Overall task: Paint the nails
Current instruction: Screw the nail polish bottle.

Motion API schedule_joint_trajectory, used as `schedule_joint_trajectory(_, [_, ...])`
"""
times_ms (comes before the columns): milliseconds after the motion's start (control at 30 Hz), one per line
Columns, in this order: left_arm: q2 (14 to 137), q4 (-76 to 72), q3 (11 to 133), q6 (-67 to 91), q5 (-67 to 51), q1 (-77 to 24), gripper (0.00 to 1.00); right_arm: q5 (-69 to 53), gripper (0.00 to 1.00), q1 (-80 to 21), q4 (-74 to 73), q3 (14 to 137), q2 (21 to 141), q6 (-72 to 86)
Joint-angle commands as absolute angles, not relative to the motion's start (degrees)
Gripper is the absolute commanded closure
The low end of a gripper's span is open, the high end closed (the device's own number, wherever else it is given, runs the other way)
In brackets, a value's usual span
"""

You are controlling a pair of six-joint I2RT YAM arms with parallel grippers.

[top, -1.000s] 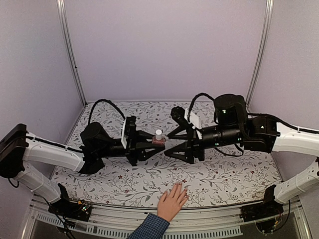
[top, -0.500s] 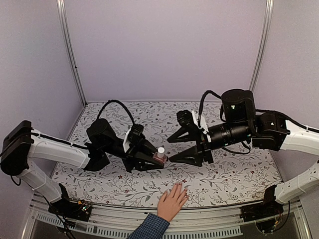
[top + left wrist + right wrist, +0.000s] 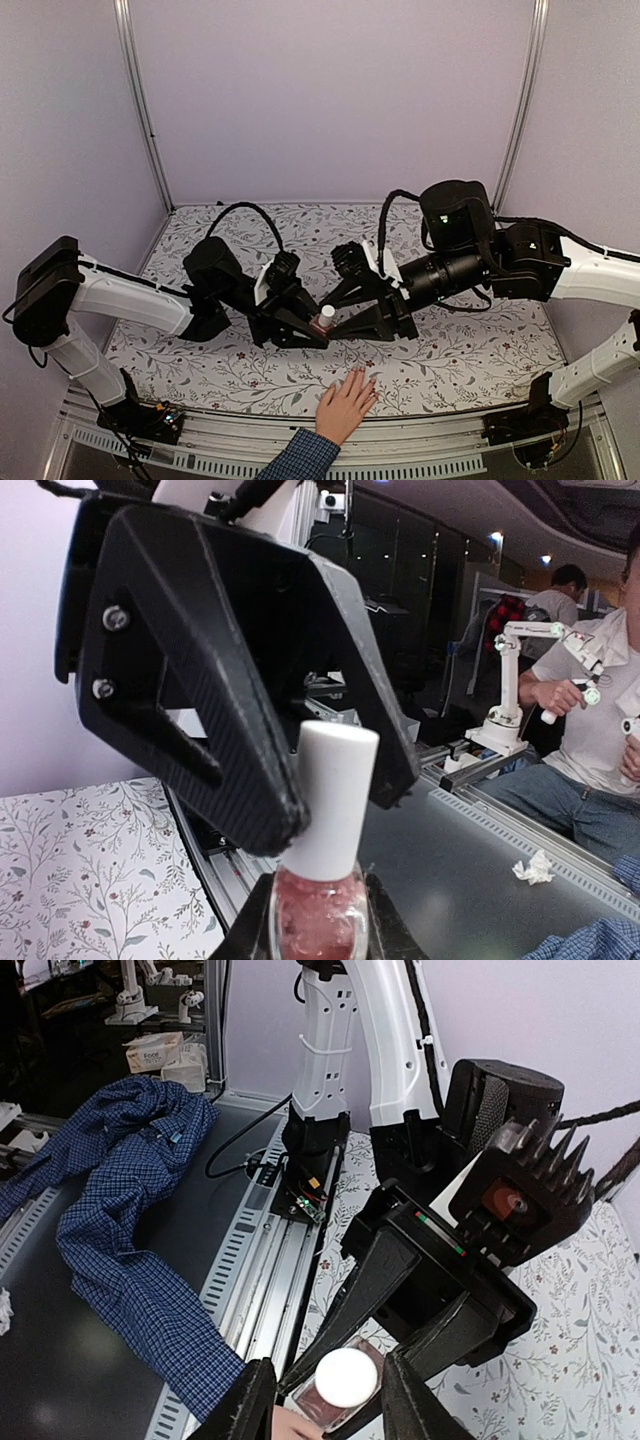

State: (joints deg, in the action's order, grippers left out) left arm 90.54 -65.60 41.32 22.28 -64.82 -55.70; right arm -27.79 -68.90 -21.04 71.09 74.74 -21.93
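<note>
A small pink bottle (image 3: 322,321) with a white cap (image 3: 330,800) stands upright in my left gripper (image 3: 319,328), which is shut on its glass body (image 3: 316,925). My right gripper (image 3: 333,311) comes in from the right. In the right wrist view its jaws straddle the cap (image 3: 347,1377) with a small gap on each side, so this gripper (image 3: 328,1397) is open. A light-skinned hand (image 3: 346,405) with a blue checked sleeve (image 3: 300,458) lies flat at the near edge, just below the bottle. Its nails are visible at the fingertips.
A floral cloth (image 3: 480,350) covers the table. A metal rail (image 3: 420,440) runs along its near edge, under the wrist. Pale walls with two corner posts close the back and sides. The blue checked sleeve (image 3: 130,1290) stretches outward over the rail.
My left gripper has carried the bottle forward, toward the hand. My right gripper has followed it, and its jaws have narrowed around the white cap. The hand has stayed still.
</note>
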Motion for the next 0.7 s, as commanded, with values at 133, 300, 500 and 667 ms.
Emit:
schedule_joint_trajectory(133, [91.6, -69.6, 43.0, 24.2, -66.4, -55.7, 1.0, -28.3, 0.79, -69.5, -21.9, 72.6, 75.2, -23.0])
schedule_joint_trajectory(300, [91.3, -69.7, 42.9, 23.9, -65.3, -55.6, 1.0, -28.0, 0.89, -69.9, -22.1, 72.5, 75.6, -23.1])
schedule_joint_trajectory(500, [89.2, -69.6, 41.7, 22.1, -60.9, -55.2, 1.0, -26.7, 0.97, -69.9, -21.3, 71.3, 76.6, -21.6])
schedule_joint_trajectory(667, [85.5, -64.5, 40.4, 16.9, -53.8, -55.1, 1.0, -24.0, 1.0, -69.9, -20.8, 70.3, 77.3, -19.4])
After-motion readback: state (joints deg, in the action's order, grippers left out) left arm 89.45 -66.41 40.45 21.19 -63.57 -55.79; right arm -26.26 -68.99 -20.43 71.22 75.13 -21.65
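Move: The white cap of the nail polish bottle stands between the right hand's open fingertips, its middle within about 1 cm of their midpoint. The pink bottle body hangs some 4 cm below that hand, gripped by the left fingers. From the left hand the cap is about 4 cm straight up, and the body sits right between its pads. The person's hand lies on the table edge, roughly 28 cm below the right hand, 2 cm back and 2 cm to its right. The cap is pinched by the right fingers, which close from just under half open to nearly shut around its sides while that hand hardly shifts or turns. Below it the left hand keeps its grip on the bottle body, easing back about half a centimetre and returning, with no real turn of the wrist. ##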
